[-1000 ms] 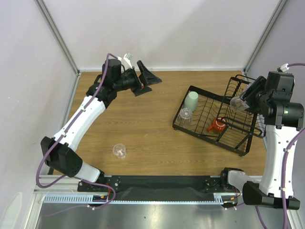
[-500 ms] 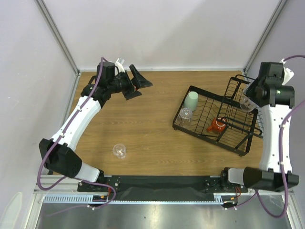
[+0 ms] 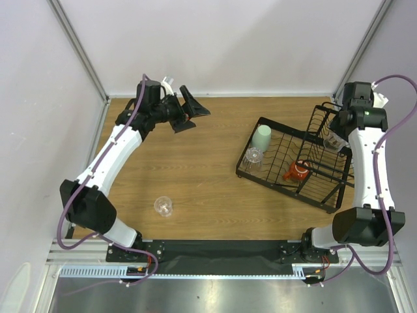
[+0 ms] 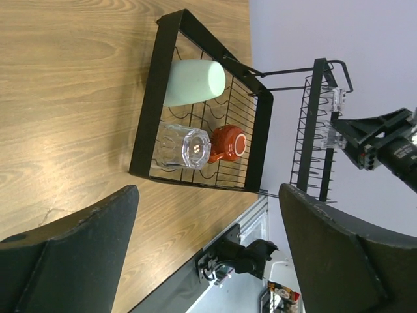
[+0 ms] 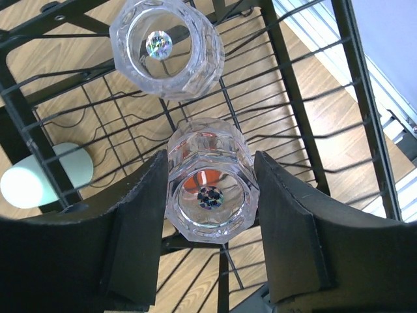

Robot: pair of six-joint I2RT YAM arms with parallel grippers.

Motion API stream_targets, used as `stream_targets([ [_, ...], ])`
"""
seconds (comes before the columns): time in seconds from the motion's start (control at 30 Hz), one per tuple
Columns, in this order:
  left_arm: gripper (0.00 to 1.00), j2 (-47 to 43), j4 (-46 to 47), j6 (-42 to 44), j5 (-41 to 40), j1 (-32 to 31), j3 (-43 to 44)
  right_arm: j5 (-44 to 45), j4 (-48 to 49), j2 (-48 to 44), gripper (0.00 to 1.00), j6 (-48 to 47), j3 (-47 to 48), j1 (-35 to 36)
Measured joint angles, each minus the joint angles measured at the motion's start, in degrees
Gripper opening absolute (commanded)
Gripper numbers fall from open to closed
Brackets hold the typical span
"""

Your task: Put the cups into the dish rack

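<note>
The black wire dish rack stands at the right. In its tray lie a mint-green cup, a clear tumbler and an orange-red mug. My right gripper is shut on another clear tumbler, held over the rack's taller basket section; the wrist view shows the fingers pressing both its sides. One more clear tumbler stands on the table, front left. My left gripper is open and empty at the back left, high above the table.
The left wrist view looks across the wooden table to the rack, with the mint cup, tumbler and mug in it. Grey walls close in the table at the back and sides.
My right arm has come down with the tumbler, still over the rack's tall section. The left gripper has drifted slightly left and stays open.
</note>
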Motion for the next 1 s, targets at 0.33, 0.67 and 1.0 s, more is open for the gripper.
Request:
stream_targets([
  [0.33, 0.93, 2.3, 1.4, -0.8, 1.5, 0.5, 1.6, -0.4, 3.4, 1.7, 0.46, -0.6, -1.0, 0.0],
  [0.67, 0.93, 2.5, 1.7, -1.9, 1.7, 0.5, 1.6, -2.1, 4.3, 1.3, 1.0, -2.1, -1.7, 0.0],
  [1.0, 0.94, 1.7, -2.4, -1.3, -0.2, -3.2, 1.7, -6.0, 2.0, -5.0, 1.0, -2.1, -1.9, 1.1],
])
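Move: The right hand already holds a clear glass over the rack's upper tier, and the free spot for it lies about 2 cm ahead, straight on sideways, and some 5 cm below. Another glass stands on that tier roughly 8 cm ahead and 4 cm to the right; the red mug sits on the lower tier about 1 cm back, 5 cm left and 18 cm below, the green cup about 11 cm ahead, 21 cm left and 17 cm down. From the empty left hand the spot is some 45 cm to the right, 5 cm back and 6 cm lower. The right hand eases the held glass about 2 cm forward and 1 cm down onto the upper tier behind the glass already there, pauses, spreads its fingers wide to let go, then backs off some 2 cm each back, left and up with a slight counter-clockwise turn. The empty left hand, still open, creeps about 1 cm forward and near the end swings roughly 2 cm back and 2 cm to the right, towards the rack. ##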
